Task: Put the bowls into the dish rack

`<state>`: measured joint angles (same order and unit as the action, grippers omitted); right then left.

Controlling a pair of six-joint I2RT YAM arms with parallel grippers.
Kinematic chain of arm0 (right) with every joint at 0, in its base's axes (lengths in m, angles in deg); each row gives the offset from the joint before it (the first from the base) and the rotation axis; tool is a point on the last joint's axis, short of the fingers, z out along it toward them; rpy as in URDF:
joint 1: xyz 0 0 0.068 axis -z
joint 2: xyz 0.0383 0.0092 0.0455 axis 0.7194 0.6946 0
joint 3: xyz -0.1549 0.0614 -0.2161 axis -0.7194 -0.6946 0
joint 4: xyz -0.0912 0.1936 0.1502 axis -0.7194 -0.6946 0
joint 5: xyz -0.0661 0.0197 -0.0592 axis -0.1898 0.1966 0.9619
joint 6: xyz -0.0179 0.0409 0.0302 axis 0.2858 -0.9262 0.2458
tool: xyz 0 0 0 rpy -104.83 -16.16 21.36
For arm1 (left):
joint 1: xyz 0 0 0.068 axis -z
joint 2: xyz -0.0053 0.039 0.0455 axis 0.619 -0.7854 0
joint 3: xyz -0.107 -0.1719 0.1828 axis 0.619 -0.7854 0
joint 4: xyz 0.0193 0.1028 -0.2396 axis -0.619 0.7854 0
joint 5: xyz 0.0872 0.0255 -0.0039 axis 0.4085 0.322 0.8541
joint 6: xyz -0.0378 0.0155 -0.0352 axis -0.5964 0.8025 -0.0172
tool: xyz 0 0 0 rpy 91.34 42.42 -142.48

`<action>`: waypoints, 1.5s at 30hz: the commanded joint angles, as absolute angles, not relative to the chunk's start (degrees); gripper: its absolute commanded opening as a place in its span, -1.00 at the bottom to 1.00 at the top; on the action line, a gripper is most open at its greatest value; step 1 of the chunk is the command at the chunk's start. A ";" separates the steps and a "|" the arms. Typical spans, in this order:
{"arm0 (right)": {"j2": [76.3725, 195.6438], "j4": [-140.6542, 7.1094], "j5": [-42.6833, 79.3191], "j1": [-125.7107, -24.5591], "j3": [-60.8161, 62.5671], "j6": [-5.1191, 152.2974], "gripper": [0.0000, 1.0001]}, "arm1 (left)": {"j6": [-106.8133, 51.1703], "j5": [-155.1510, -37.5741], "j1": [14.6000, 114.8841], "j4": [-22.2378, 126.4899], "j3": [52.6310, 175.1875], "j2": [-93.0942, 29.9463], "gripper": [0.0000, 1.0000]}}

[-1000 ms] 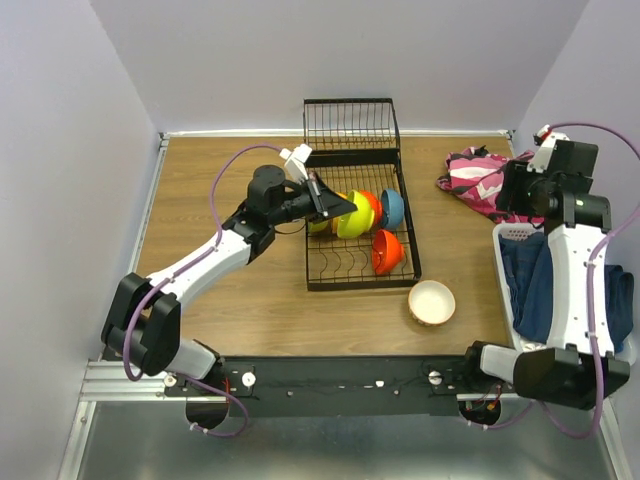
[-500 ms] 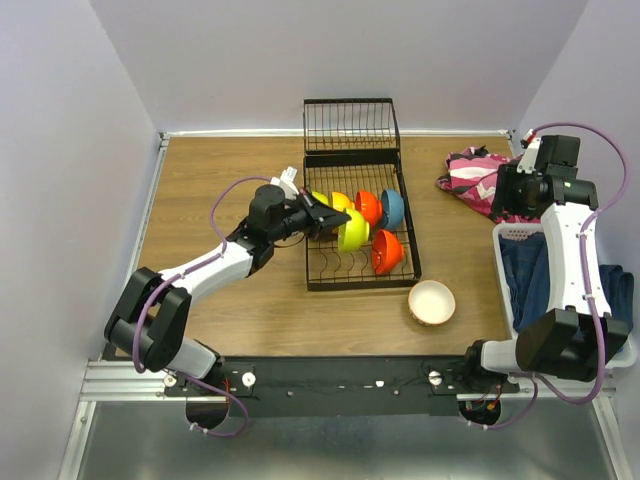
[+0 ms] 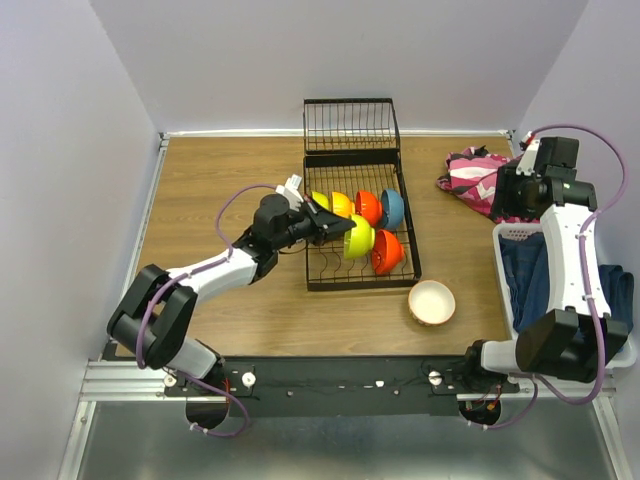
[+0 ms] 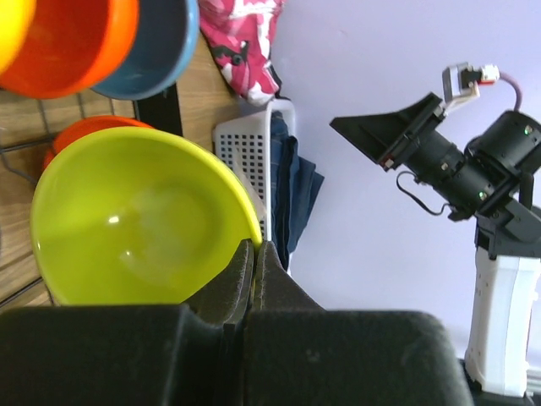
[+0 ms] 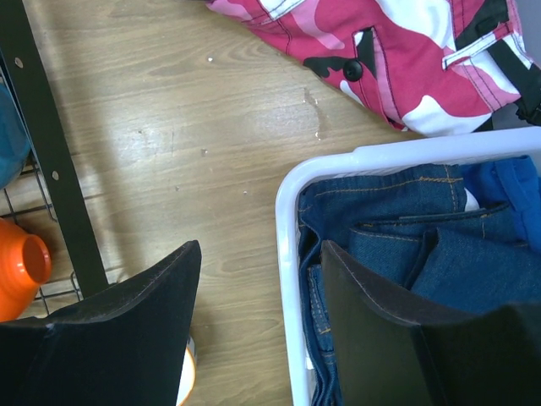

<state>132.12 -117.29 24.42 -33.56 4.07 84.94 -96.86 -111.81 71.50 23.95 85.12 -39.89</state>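
Note:
The black wire dish rack (image 3: pixel 314 268) stands mid-table. Yellow (image 3: pixel 336 203), red-orange (image 3: pixel 368 206) and blue (image 3: pixel 392 208) bowls stand on edge in its tines, with an orange bowl (image 3: pixel 387 252) nearer the front. My left gripper (image 3: pixel 338 226) is shut on the rim of a lime green bowl (image 3: pixel 359 239), holding it over the rack's middle; the left wrist view shows the fingertips (image 4: pixel 243 262) pinching that lime bowl (image 4: pixel 127 220). A white ribbed bowl (image 3: pixel 431 302) sits on the table right of the rack. My right gripper (image 5: pixel 260 247) hangs open and holds nothing, above the basket rim.
A white laundry basket (image 3: pixel 508 235) of jeans stands at the right edge, and its rim (image 5: pixel 292 203) shows below my right gripper. Pink camouflage clothing (image 3: pixel 470 175) lies at the back right. The rack's taller wire basket section (image 3: pixel 350 125) rises at the far end.
My left gripper has come down and toward the near side with the lime green bowl, now low over the rack. The right arm came down a little, then held still.

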 commanded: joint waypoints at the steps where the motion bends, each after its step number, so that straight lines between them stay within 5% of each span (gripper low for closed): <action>1: 130.34 -117.33 25.61 -33.18 2.59 85.24 0.33 | -97.72 -111.04 73.22 16.44 84.28 -42.30 -1.00; 23: 129.55 -116.01 25.61 -33.26 -1.72 85.06 0.33 | -101.41 -113.59 75.68 1.23 83.84 -55.48 -1.00; 45: 129.55 -115.49 25.34 -33.26 -2.78 84.97 0.33 | -101.67 -112.18 75.33 4.91 81.38 -56.54 -1.00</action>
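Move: The green bowl is already pinched in the left gripper; its place in the rack's front row lies about 5 cm right of this hand, 1 cm back and 11 cm below. Just beyond stands the front orange bowl, 9 cm right, 2 cm back. At the same depth, both about 8 cm ahead, are the back orange bowl, 4 cm right, and the blue bowl, 9 cm right. From the right hand that place is some 31 cm left, 3 cm back and 11 cm below. Bring the left gripper down about 6 cm and some 4 cm to the right, lowering the pinched green bowl, open side to the left, into the rack beside the front orange bowl; ease off near the bottom, sink slightly more, and keep the fingers shut on its rim. Meanwhile let the open, empty right gripper sink a couple of centimetres and draw back a little above the basket's edge. ##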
